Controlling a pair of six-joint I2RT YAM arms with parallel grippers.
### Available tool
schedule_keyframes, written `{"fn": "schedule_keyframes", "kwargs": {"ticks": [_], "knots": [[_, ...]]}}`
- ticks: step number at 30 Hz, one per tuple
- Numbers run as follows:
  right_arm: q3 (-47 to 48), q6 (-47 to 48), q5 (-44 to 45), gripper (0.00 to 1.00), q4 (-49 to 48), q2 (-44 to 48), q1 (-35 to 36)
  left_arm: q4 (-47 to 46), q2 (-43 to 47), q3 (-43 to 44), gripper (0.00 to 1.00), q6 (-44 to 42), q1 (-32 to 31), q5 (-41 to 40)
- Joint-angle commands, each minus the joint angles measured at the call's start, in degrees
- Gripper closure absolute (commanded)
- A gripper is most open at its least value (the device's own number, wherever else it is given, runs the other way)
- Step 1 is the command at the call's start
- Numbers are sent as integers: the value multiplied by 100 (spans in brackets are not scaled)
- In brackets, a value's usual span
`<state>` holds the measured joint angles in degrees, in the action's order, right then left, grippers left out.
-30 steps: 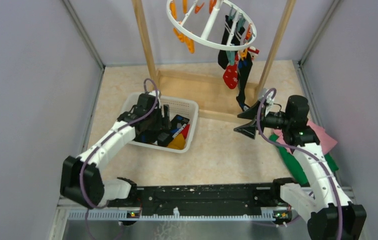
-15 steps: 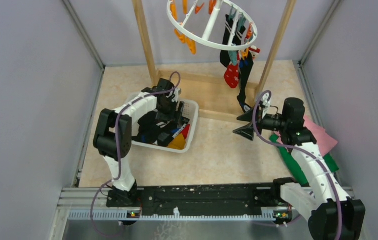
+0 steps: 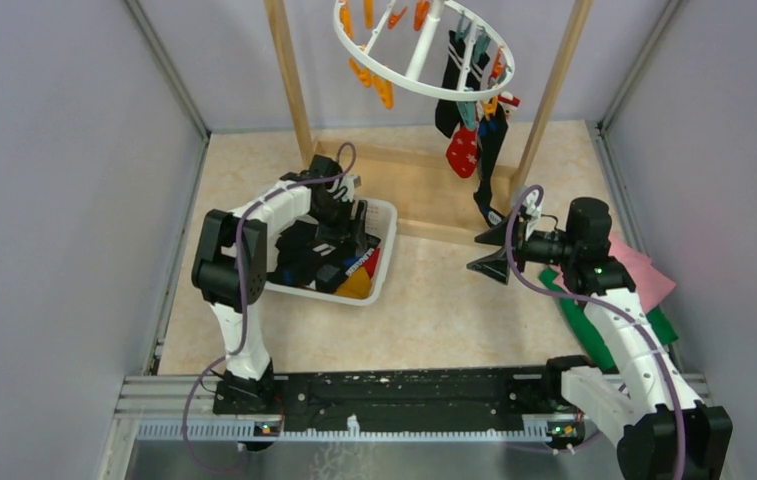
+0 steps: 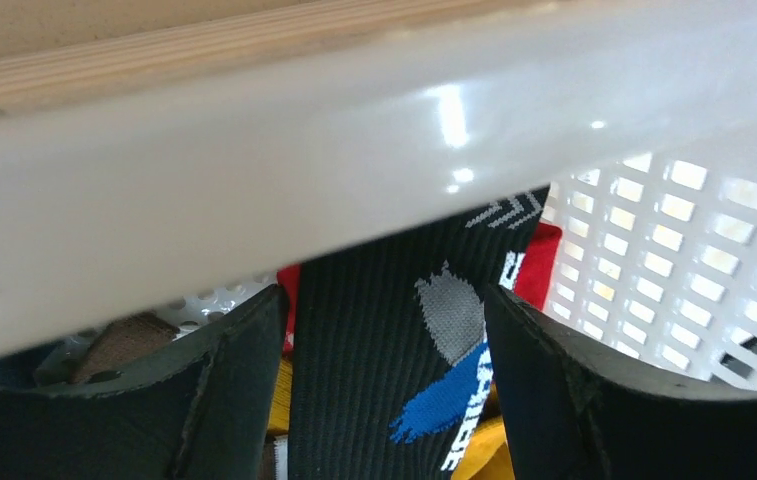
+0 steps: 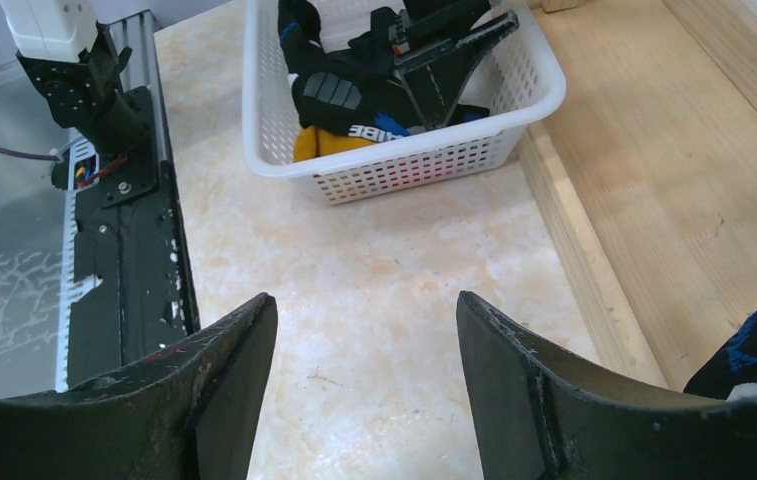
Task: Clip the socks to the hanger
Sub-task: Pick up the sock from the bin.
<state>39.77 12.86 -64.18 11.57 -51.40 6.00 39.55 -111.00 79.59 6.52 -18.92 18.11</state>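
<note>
The white hanger (image 3: 424, 48) with orange and teal pegs hangs from the wooden rack. Several socks (image 3: 466, 140) are clipped on its right side, among them a red dotted one and a long black one. More socks lie in the white basket (image 3: 379, 212). My left gripper (image 3: 346, 245) is down inside the basket. In the left wrist view it (image 4: 382, 292) is open, its fingers either side of a black sock (image 4: 374, 380) with blue and grey marks. My right gripper (image 3: 476, 251) hovers open and empty above the floor (image 5: 365, 300), right of the basket.
The wooden rack's base (image 3: 424, 190) lies behind the basket, its posts (image 3: 289, 80) rising at both sides. The basket rim (image 4: 354, 150) crosses just above my left fingers. Pink (image 3: 644, 270) and green (image 3: 594, 325) cloths lie under the right arm. Grey walls close in both sides.
The left arm swung up at the elbow and carried its gripper toward the far right part of the basket, then nearly stopped. The right gripper stayed almost still.
</note>
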Motion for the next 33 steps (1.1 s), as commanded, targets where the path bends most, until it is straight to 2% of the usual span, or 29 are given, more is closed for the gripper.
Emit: {"fn": "schedule_keyframes", "kwargs": {"ticks": [1, 6, 8, 11, 18, 19, 27, 33], "knots": [[92, 88, -98, 34, -57, 110, 59, -777, 410, -244, 22, 306, 374, 990], [92, 63, -96, 34, -41, 139, 55, -941, 253, -340, 27, 458, 433, 1134], [92, 67, -99, 34, -39, 148, 59, -986, 155, -333, 39, 516, 433, 1173], [92, 59, -98, 34, -39, 150, 58, -1035, 111, -330, 49, 566, 433, 1223], [101, 9, -119, 34, -95, 124, 60, -1044, 496, -304, 97, 588, 433, 989], [101, -8, -121, 34, -114, 121, 59, -1054, 587, -315, 100, 580, 433, 963], [253, 144, -358, 34, -11, 136, 59, -1628, 2008, -856, 100, 522, 433, 1008], [180, 252, -776, 34, -397, 309, 67, -2575, 3329, -1553, 100, 440, 433, 1829]]}}
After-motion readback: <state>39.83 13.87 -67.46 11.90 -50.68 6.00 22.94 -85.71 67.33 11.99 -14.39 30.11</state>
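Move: The black sock lies between the left hand's open fingers, its middle about 1 cm back, 1 cm right and 2 cm below. From that hand, the red sock is some 5 cm back and 5 cm right, the yellow sock about 9 cm back and 2 cm right, both about 3 cm below. From the right hand, the black sock lies roughly 27 cm left, 12 cm ahead and 20 cm below. The left hand eases forward, pinches the black sock near its cuff, then lifts about 12 cm, tilting 30 degrees. ##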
